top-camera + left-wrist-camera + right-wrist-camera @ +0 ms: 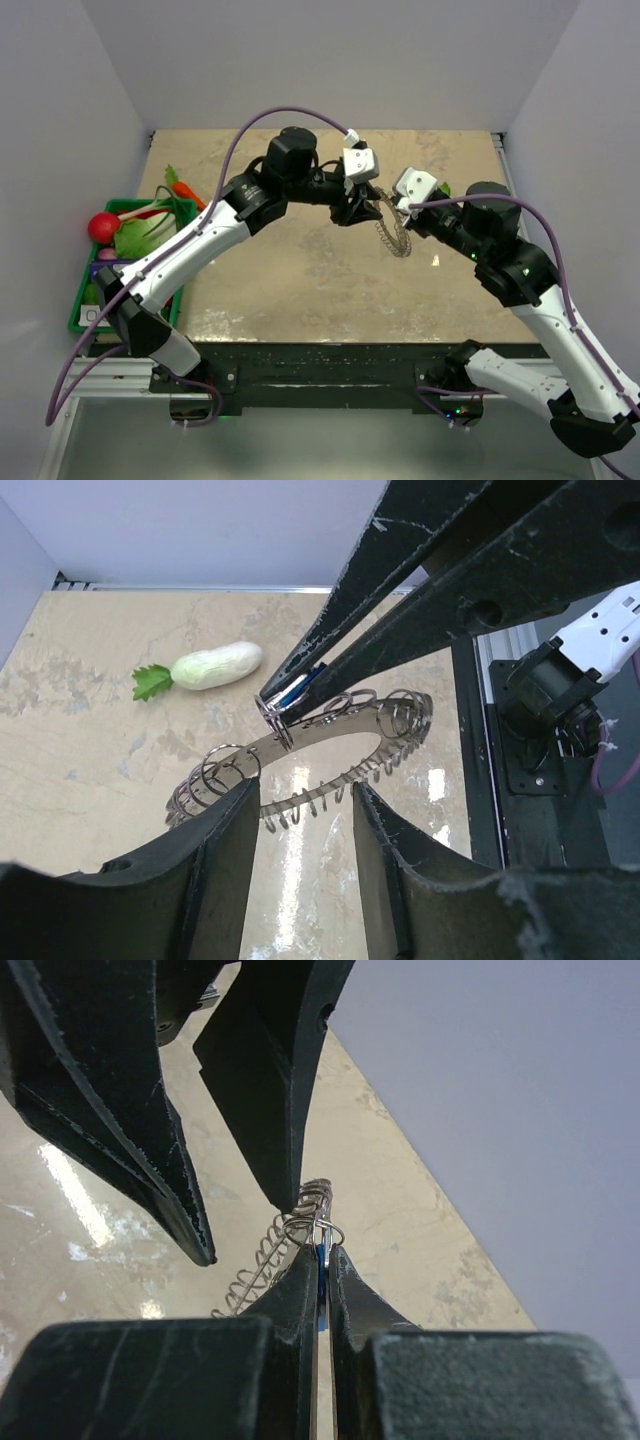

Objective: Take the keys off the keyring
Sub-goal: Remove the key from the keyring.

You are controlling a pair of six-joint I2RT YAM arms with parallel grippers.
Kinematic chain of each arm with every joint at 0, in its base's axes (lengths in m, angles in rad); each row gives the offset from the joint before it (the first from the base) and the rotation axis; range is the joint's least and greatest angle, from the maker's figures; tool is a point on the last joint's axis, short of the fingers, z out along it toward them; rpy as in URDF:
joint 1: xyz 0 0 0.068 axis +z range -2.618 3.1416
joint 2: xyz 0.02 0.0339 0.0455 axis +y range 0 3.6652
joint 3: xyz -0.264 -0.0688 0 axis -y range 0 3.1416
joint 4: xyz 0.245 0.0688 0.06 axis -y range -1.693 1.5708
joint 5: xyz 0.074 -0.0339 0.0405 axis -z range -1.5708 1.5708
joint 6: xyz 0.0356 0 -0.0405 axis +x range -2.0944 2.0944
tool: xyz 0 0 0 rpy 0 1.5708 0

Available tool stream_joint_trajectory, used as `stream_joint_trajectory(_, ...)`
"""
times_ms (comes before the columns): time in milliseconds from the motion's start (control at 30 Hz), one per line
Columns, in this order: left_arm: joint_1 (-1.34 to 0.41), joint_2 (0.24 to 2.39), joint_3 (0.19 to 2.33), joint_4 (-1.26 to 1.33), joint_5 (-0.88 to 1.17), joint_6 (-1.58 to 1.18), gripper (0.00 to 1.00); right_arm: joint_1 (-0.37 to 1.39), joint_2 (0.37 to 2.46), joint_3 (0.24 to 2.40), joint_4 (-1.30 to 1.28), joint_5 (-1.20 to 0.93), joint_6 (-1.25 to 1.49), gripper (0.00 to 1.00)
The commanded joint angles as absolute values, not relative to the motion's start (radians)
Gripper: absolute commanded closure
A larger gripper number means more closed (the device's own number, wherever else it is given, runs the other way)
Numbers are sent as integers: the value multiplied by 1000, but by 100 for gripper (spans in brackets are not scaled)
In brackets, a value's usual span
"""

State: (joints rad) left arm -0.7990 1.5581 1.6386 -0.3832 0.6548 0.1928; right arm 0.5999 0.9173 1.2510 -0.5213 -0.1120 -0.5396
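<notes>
The keyring [352, 712] is a wide grey coil loop hanging above the table, also seen from above [393, 236]. A small ring links it to the key [297, 690] with the blue head. My right gripper [323, 1251] is shut on that blue head [321, 1257], and its long dark fingers [420, 600] reach in from the upper right of the left wrist view. My left gripper [305, 790] is open, a fingertip on either side of the loop's near arc, pinching nothing. From above, the left gripper [353, 208] and right gripper [392, 207] meet at mid table.
A white radish with green leaves [215, 666] lies on the beige table beyond the loop. A green basket [82, 312] of toy vegetables stands at the left edge, with a red ball-shaped one [102, 227]. The table's right edge [478, 710] and white walls are close.
</notes>
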Motion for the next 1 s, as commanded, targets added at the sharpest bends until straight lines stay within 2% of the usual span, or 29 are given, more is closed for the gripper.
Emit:
stream_joint_trajectory(0, -795, 1563, 1693, -365, 667, 173, 52, 600, 914, 1250, -446, -149, -532, 100)
stream_joint_trajectory(433, -795, 1588, 1723, -373, 658, 183, 51, 600, 916, 1227, -445, -187, -520, 100)
stream_joint_trajectory(533, -796, 1592, 1717, -368, 664, 181, 60, 598, 916, 1233, -446, -192, -519, 100)
stream_joint_trajectory(567, -796, 1594, 1718, -368, 666, 183, 71, 598, 916, 1235, -449, -192, -518, 100)
stream_joint_trajectory(767, -795, 1592, 1709, -370, 670, 186, 96, 598, 908, 1247, -451, -172, -518, 100)
stream_joint_trajectory(833, -795, 1588, 1700, -368, 667, 186, 100, 598, 910, 1247, -448, -158, -518, 100)
stream_joint_trajectory(967, -796, 1574, 1689, -365, 667, 192, 100, 597, 907, 1243, -430, -127, -505, 100)
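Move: The small wire loop at the key's head is only about 1 cm ahead of the left hand, 2 cm to its right and 2 cm above. The blue key sits in the right fingers, level with the left hand fore and aft, 3 cm right and 2 cm above; the big keyring's middle is about 3 cm back, 2 cm right and 2 cm below. From the right hand, the left fingertips' gap is level fore and aft, 3 cm left and 2 cm below. The left fingers, half open at first, shut on the small wire loop just off the right fingertips, after that hand rises about 1 cm, sinks most of the way back and edges roughly 1 cm forward and right. Meanwhile the right hand, still pinching the blue key, sinks some 1.5 cm and shifts nearly 1 cm left to bring the loop in between them. ##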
